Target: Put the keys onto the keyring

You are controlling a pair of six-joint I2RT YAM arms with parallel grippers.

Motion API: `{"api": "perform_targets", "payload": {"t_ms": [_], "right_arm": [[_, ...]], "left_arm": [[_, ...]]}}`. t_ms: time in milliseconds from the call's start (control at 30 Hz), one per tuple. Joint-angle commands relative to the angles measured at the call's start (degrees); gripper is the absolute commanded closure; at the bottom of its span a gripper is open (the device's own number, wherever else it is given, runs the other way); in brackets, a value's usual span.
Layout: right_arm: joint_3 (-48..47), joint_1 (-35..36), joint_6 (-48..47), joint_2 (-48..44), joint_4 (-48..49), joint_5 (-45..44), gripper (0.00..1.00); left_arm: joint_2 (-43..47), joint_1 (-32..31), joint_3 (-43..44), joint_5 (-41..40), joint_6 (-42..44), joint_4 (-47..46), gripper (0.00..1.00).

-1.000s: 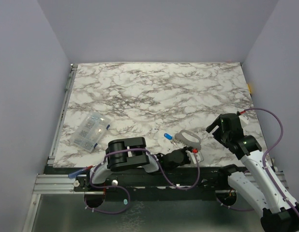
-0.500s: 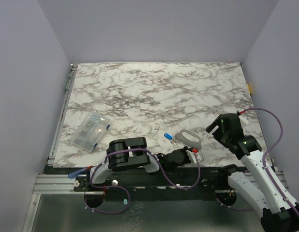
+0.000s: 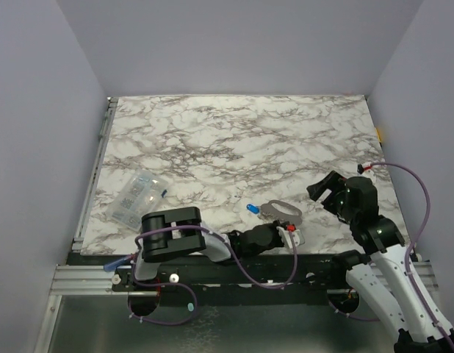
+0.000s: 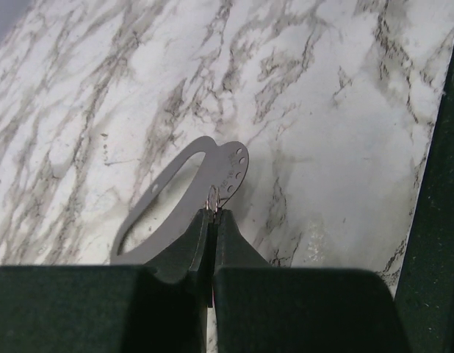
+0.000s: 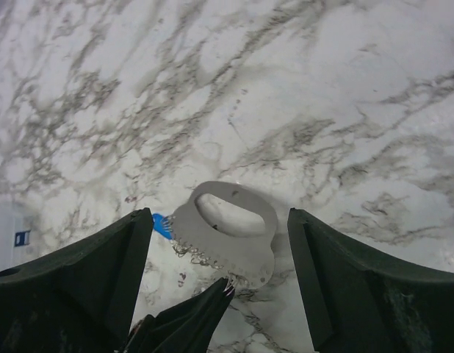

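Observation:
The keyring (image 3: 282, 212) is a flat pale grey piece with an oval hole, lying near the table's front edge. The blue-headed key (image 3: 252, 209) lies at its left end. Tiny silver keys (image 5: 196, 252) line the keyring's (image 5: 238, 246) near rim, beside the blue key (image 5: 161, 223). My left gripper (image 4: 213, 209) is shut, its tips pinching a thin wire loop at the keyring's (image 4: 175, 187) perforated edge. The left gripper (image 3: 278, 229) reaches in from the front. My right gripper (image 5: 220, 218) is open, its fingers either side of the keyring and apart from it. In the top view the right gripper (image 3: 325, 190) hangs just right of the keyring.
A clear plastic packet (image 3: 137, 198) with printed marks lies at the front left of the marble table (image 3: 234, 140). The table's dark front rail (image 3: 212, 265) runs just in front of the left gripper. Purple walls close in both sides.
The left gripper has shut on the keyring's edge, and the left arm's shoulder has swung left. The right gripper has shifted slightly left, toward the keyring.

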State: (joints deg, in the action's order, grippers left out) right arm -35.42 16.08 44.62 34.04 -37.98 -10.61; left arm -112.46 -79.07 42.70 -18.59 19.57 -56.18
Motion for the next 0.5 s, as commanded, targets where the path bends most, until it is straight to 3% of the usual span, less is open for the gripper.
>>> {"api": "perform_targets", "payload": {"t_ms": [0, 133, 367, 467], "right_arm": [[2.0, 0.2, -8.8, -6.2, 10.1, 10.0, 0.15], [1.9, 0.2, -13.2, -8.5, 14.4, 17.2, 0.12], [5.4, 0.2, -14.3, -7.6, 33.1, 48.6, 0.12], [7.2, 0.2, -12.4, -6.9, 42.3, 57.7, 0.14]], "left_arm": [[8.2, 0.2, -1.9, 2.0, 1.0, 4.9, 1.00], [15.5, 0.2, -4.4, 2.3, 0.9, 9.7, 1.00], [30.7, 0.2, -6.0, 3.8, -0.4, 26.9, 1.00], [38.1, 0.1, -4.3, 4.9, -2.3, 38.4, 1.00]]}}
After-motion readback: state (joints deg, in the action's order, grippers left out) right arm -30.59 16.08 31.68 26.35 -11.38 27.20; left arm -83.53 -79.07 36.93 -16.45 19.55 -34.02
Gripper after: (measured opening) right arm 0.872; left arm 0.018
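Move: The grey keyring plate, pinched by a wire ring at its near edge in the left fingers, has its middle roughly 4 cm ahead of the left hand, 2 cm to its left and 2 cm lower. The blue piece by its far-left end is about 6 cm ahead of and 11 cm left of that hand, 3 cm lower. From the open right hand the plate's middle lies some 11 cm left, 2 cm back and 12 cm below. Still pinching the wire ring, the shut left fingers lift the keyring plate upward by about 9 cm while carrying it roughly 5 cm to the left, the wrist barely turning. The right hand, open and touching nothing, rises as it swings left towards the plate, turning counter-clockwise and tipping its fingers up. ##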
